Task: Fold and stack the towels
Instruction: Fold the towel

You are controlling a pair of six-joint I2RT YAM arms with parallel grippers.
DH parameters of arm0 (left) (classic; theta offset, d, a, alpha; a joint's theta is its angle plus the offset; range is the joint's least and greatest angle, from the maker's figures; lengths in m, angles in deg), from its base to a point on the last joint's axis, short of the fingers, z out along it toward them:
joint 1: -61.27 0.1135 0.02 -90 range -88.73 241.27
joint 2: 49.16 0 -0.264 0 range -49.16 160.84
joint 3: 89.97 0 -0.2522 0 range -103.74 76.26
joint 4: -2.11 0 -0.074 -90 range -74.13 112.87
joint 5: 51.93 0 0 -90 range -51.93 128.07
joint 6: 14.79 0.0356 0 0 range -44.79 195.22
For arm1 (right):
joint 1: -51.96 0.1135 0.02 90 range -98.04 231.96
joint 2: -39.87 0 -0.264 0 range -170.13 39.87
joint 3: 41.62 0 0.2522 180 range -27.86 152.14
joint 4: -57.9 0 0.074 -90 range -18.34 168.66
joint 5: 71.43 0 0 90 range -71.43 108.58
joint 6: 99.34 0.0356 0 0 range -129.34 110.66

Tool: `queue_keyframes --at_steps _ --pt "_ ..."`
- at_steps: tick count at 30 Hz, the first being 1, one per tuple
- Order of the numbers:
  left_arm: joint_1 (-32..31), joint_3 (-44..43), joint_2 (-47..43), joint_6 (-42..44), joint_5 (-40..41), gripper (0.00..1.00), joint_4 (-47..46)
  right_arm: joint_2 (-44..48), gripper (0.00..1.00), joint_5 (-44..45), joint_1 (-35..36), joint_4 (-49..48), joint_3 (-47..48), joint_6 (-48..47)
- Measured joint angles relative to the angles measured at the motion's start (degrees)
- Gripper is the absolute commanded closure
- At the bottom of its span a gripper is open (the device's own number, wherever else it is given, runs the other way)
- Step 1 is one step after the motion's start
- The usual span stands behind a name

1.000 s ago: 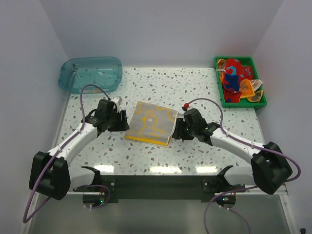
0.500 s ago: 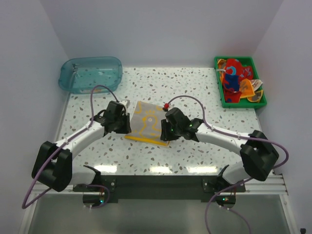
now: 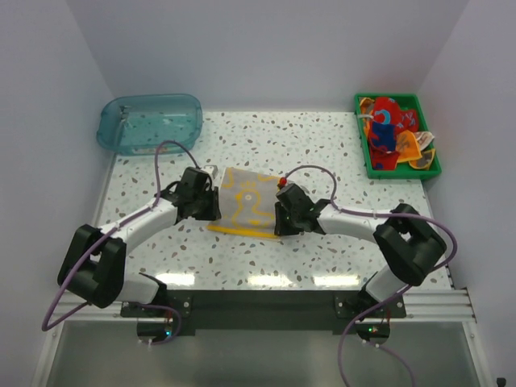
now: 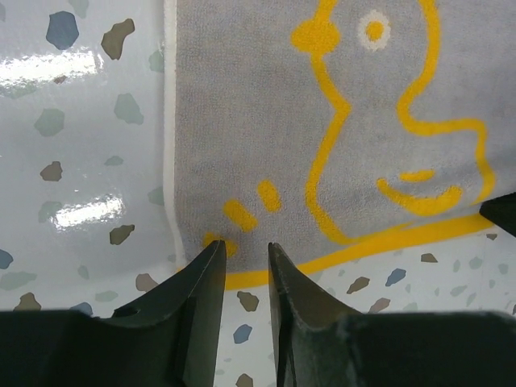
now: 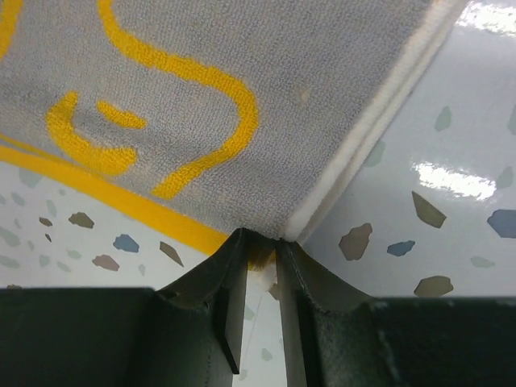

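A folded grey towel with a yellow duck (image 3: 246, 201) lies flat on the speckled table (image 3: 322, 145). My left gripper (image 3: 212, 206) is at its left edge. In the left wrist view the jaws (image 4: 244, 246) stand a narrow gap apart over the towel's (image 4: 322, 121) near left corner, with nothing between them. My right gripper (image 3: 279, 219) is at the near right corner. In the right wrist view its jaws (image 5: 260, 235) are closed on the corner of the towel (image 5: 242, 81). Several more towels (image 3: 391, 129), red, orange and blue, lie heaped in the tray.
The green tray (image 3: 367, 157) stands at the back right corner. A clear blue tub (image 3: 149, 122) stands at the back left. White walls close in the table on three sides.
Both grippers have moved inward to the duck towel. The right one came left to its near right corner, and the left one came right to its left edge.
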Motion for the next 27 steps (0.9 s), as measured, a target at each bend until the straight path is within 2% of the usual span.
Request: queue_keyframes --at_steps 11,20,27 --pt "-0.9 0.2 0.0 -2.2 -0.2 0.64 -1.6 0.7 0.74 -0.2 -8.0 -1.5 -1.0 -4.7" --pt "-1.2 1.2 0.8 -2.8 1.2 0.65 -3.8 0.6 0.74 -0.3 -8.4 -0.5 -0.5 -9.9" --pt "-1.2 -2.3 8.5 -3.4 4.7 0.68 -5.4 0.2 0.73 -0.6 -8.4 0.3 0.2 -11.7"
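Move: The folded towel's near-right corner is already pinched in the right fingers; the towel's middle lies some 10 cm ahead of and 10 cm left of that hand, and clear table for the corner some 4 cm ahead and 4 cm right. For the open left hand, the near-left corner is about 3 cm back, 2 cm left and 4 cm below, with the towel's middle roughly 7 cm ahead and 11 cm right. The towel's near-right corner, still pinched, is dragged low over the table to the right and forward, about 5 cm, by the right hand, which then stays put and keeps its grip. The left hand hovers almost still with fingers parted, then late on reaches forward and down, some 2.5 cm each way, towards the towel's left edge, fingers staying open. ##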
